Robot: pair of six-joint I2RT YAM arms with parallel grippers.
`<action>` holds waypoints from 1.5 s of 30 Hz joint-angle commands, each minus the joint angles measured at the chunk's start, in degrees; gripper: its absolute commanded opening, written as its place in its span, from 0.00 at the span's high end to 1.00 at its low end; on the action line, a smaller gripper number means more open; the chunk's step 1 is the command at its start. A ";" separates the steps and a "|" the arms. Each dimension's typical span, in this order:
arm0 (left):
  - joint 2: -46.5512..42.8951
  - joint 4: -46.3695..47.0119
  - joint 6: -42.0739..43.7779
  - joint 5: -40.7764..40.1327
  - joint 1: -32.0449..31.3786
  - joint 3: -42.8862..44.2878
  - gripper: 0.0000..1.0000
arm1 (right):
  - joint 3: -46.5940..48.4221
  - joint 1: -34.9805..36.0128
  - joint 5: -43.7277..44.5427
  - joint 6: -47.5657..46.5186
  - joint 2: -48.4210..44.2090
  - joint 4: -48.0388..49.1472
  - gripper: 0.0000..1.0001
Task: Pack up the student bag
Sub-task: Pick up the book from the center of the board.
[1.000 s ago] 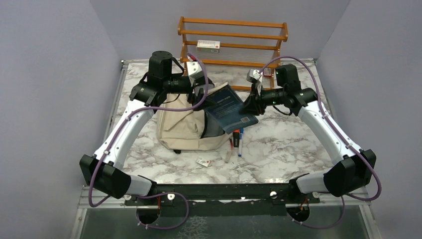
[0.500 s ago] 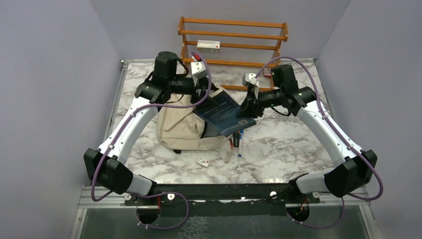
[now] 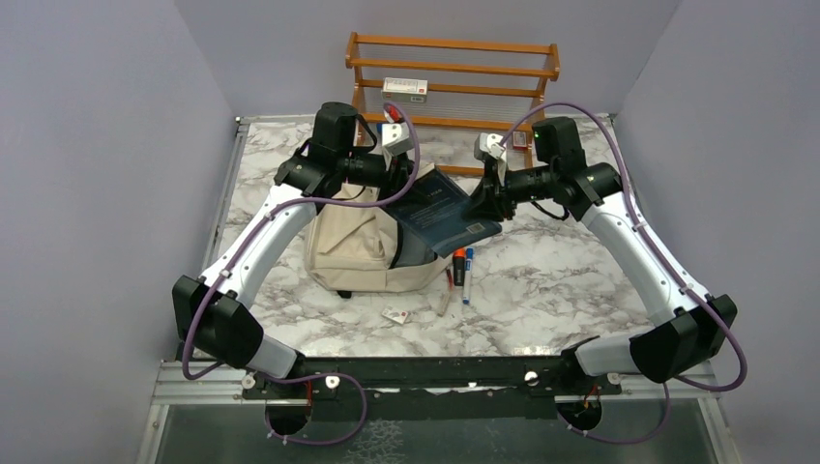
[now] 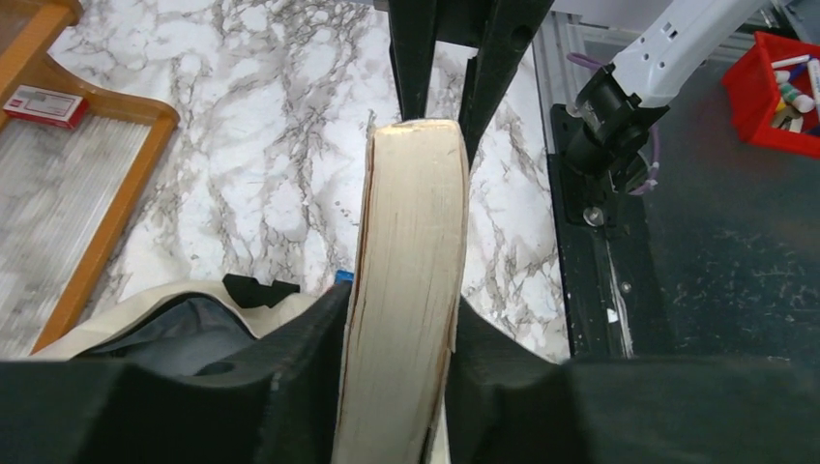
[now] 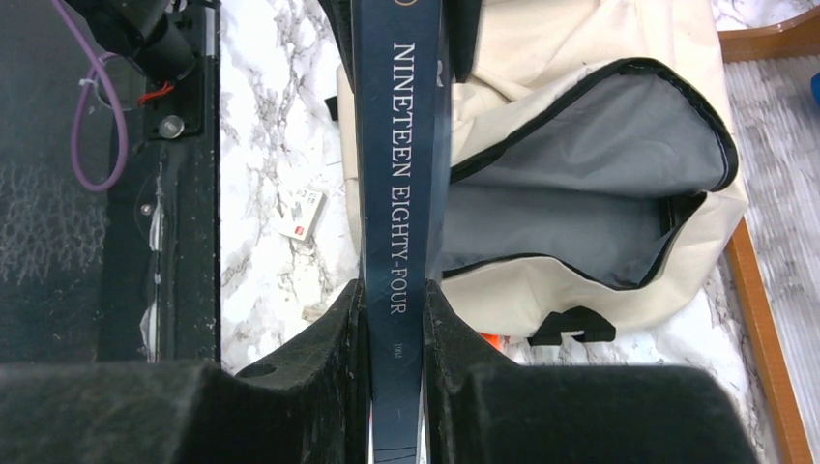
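Note:
The student bag [image 3: 353, 246], cream with a dark lining, lies on the marble table with its mouth [image 5: 580, 184] gaping open. A dark blue book [image 3: 440, 208], titled Nineteen Eighty-Four, hangs tilted above the bag's right side, held between both arms. My right gripper [image 3: 481, 198] is shut on the book's spine [image 5: 396, 193], fingers [image 5: 353, 329] pressed on both covers. My left gripper [image 3: 401, 179] is shut on the opposite page edge [image 4: 411, 242], both fingers [image 4: 309, 338] touching the covers. In the left wrist view the bag's lining [image 4: 184, 324] lies below left of the book.
A wooden rack [image 3: 453, 68] stands at the back with a small box [image 3: 404, 89] on it. Markers [image 3: 462, 266], a pen [image 3: 442, 302] and a small card [image 3: 395, 314] lie right of and in front of the bag. A red bin [image 4: 788, 92] sits off the table.
My left gripper moved right to the book's free edge and closed on it. The right gripper kept its grip, and the book shifted slightly toward the back.

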 commanded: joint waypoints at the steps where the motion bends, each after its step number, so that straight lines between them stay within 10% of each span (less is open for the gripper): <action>1: 0.58 1.11 0.32 3.35 -0.50 1.98 0.69 | 3.04 0.32 -0.61 -0.87 -0.74 1.57 0.99; 7: 0.80 1.06 0.92 3.53 -0.51 2.23 1.00 | 0.18 0.35 1.30 1.08 -2.14 5.53 0.90; 18: 1.10 1.48 1.64 -0.45 -0.41 7.55 1.00 | -15.42 0.24 13.43 19.10 -16.63 32.62 0.41; 28: 0.51 30.41 -21.69 -10.85 4.51 2.28 1.00 | -26.64 -0.95 62.03 38.25 -25.25 46.01 0.26; 45: 1.55 57.58 -48.67 -6.61 7.83 -1.39 1.00 | -34.42 -17.09 11.40 51.40 -13.57 67.25 0.10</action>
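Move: Between the two hands, some 25 to 30 cm above the table, hangs the book, still held by the right hand; its middle lies about 5 cm right and 3 cm back of the left hand, a couple of cm lower, and about 5 cm left and 2 cm back of the right. From the left hand, the backpack's opening is some 10 cm ahead, 1 cm right and 26 below; the orange marker about 12 cm right, 1 ahead and 31 below. Closing on the short end of the book, the left fingers pinch it while the right hand keeps its hold; then the right fingers open wide and that hand pulls away right about 12 cm and forward about 10, arcing up and sinking again. The left carries the book forward and up, roughly 9 cm each, its fingertips swinging forward and tipping up some 20 degrees. ##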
